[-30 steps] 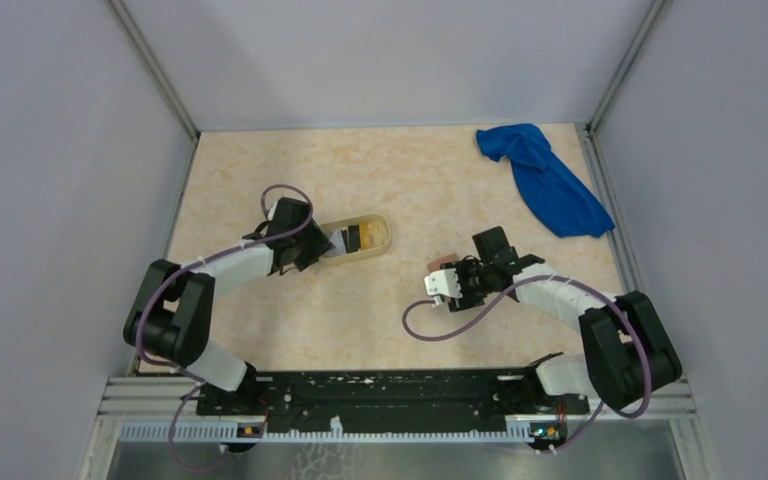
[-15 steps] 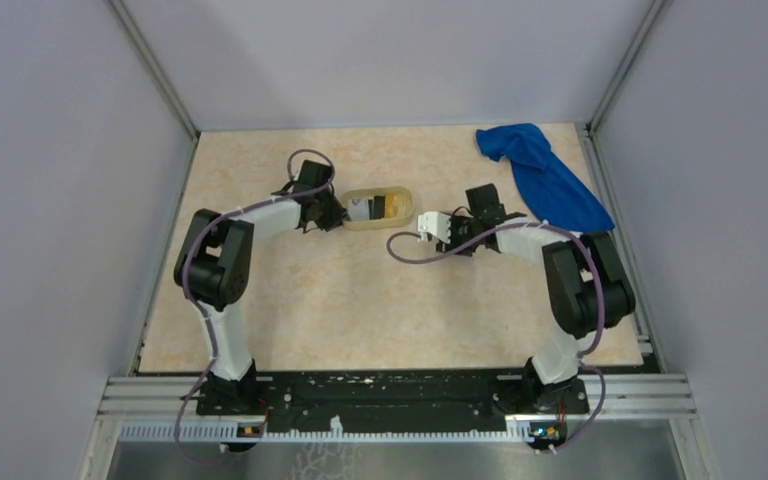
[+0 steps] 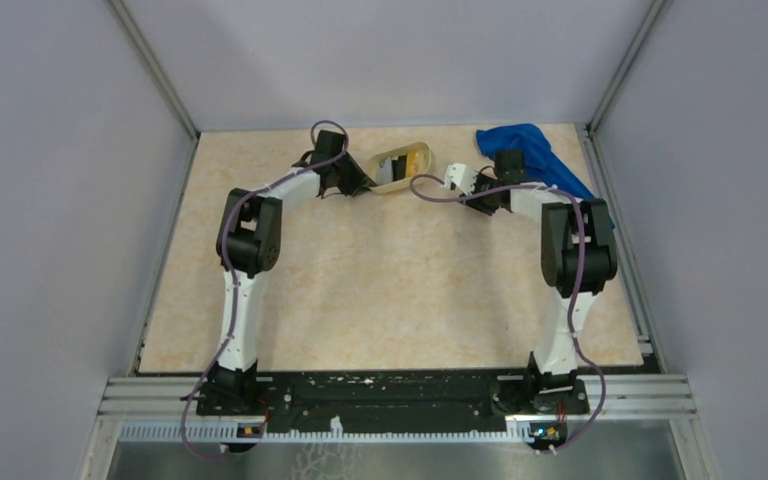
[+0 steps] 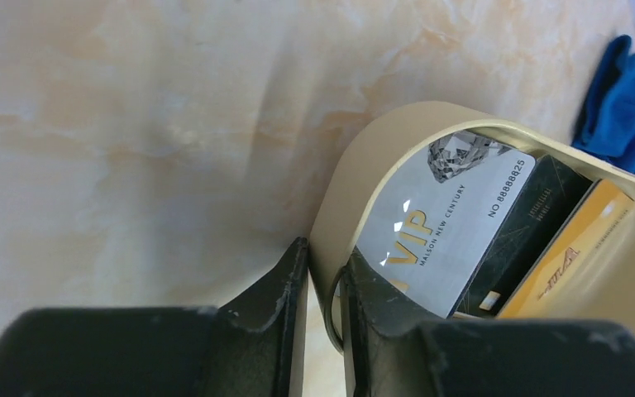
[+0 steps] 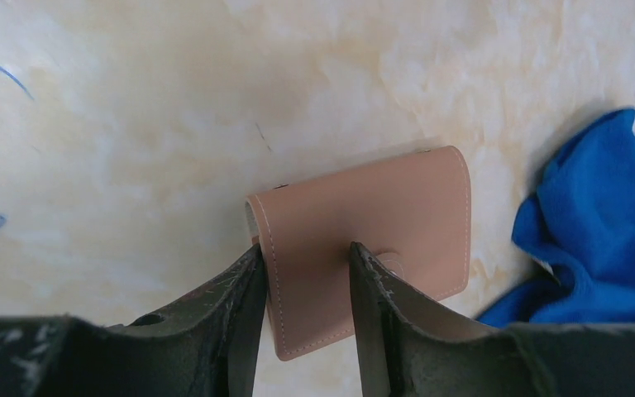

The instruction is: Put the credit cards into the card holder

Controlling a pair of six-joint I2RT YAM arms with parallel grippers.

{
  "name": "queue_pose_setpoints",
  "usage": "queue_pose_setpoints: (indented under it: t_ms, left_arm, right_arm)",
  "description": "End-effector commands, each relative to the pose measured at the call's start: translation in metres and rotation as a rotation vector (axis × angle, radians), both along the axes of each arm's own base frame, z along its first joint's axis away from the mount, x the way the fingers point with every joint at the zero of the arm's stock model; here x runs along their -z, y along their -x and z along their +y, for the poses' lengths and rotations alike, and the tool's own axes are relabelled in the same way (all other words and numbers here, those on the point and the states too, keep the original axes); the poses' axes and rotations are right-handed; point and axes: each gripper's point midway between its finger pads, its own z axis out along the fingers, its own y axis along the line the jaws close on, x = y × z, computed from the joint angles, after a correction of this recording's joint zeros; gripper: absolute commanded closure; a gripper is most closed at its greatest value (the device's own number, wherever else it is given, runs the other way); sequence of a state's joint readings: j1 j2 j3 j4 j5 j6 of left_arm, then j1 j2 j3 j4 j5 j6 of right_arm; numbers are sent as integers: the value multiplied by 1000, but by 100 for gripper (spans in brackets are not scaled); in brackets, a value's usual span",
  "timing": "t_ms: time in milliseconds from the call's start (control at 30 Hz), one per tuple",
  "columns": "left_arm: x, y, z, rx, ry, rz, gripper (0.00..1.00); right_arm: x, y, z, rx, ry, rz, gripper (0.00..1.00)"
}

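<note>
Several credit cards lie in a pale yellow oval tray [image 4: 364, 178]: a grey-white VIP card [image 4: 455, 219], a black card [image 4: 533, 219] and a yellow-orange card [image 4: 575, 252]. My left gripper [image 4: 324, 252] is shut on the tray's wall, one finger outside and one inside. In the top view the tray [image 3: 422, 149] sits near the back, with the left gripper [image 3: 360, 182] at its left end. The card holder [image 5: 380, 219], tan and folded shut, lies flat on the table. My right gripper [image 5: 304, 248] stands open over it, one finger at its left edge and one on its face.
A crumpled blue cloth [image 3: 545, 160] lies at the back right corner, just right of the card holder [image 5: 595, 240]. The grey back wall and metal frame rails stand close behind both grippers. The right gripper [image 3: 457, 177] sits between tray and cloth.
Both arms have stretched from mid-table toward the back. The tray went with the left gripper and the card holder with the right. Both pairs of jaws have narrowed.
</note>
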State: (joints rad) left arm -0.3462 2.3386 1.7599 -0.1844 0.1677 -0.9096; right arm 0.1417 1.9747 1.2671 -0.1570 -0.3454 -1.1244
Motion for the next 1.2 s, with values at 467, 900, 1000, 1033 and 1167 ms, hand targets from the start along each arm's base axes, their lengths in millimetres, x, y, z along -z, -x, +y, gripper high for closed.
queue_pose_setpoints:
  t_ms: [467,900,1000,1033,1167]
  left_arm:
    - [29,15,-49,78,39,138,64]
    - [-58,16,-50,211,21,-86,1]
    - [-99,30,-39,291,-36,-253,1]
    - [-115,38,-36,326,-43,-324,1]
    - [-175,78,-24,434,-61,-623,1]
  right_arm:
    - [-34,49,-42,57,-125,41,40]
    - [-104,79,-41,213,-323,70,14]
    - [-135,92,-42,341,-473,147,2]
    - [-146,95,-43,384,-524,157,2]
    - [-179,102,-55,567,-687,137,2]
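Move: The tray of cards, pinched by the rim at its left end, has its middle about 8 cm right of the left hand and 5 cm ahead, a touch lower. The right hand still grips the near edge of the closed card holder, whose middle is some 4 cm ahead and 1 cm below; from that hand the tray lies roughly 21 cm left and 10 cm ahead, the blue cloth's bunched end about 10 cm right and 16 cm ahead. Tray and card holder are both carried on rightward along the table, each by about 6 cm, the left hand still pinching the tray's rim, the right hand the holder. The right hand then draws back, opens wide and lifts off the holder, rising some 12 cm; the left opens a little later, comes free of the rim and goes up and back while turning clockwise. ##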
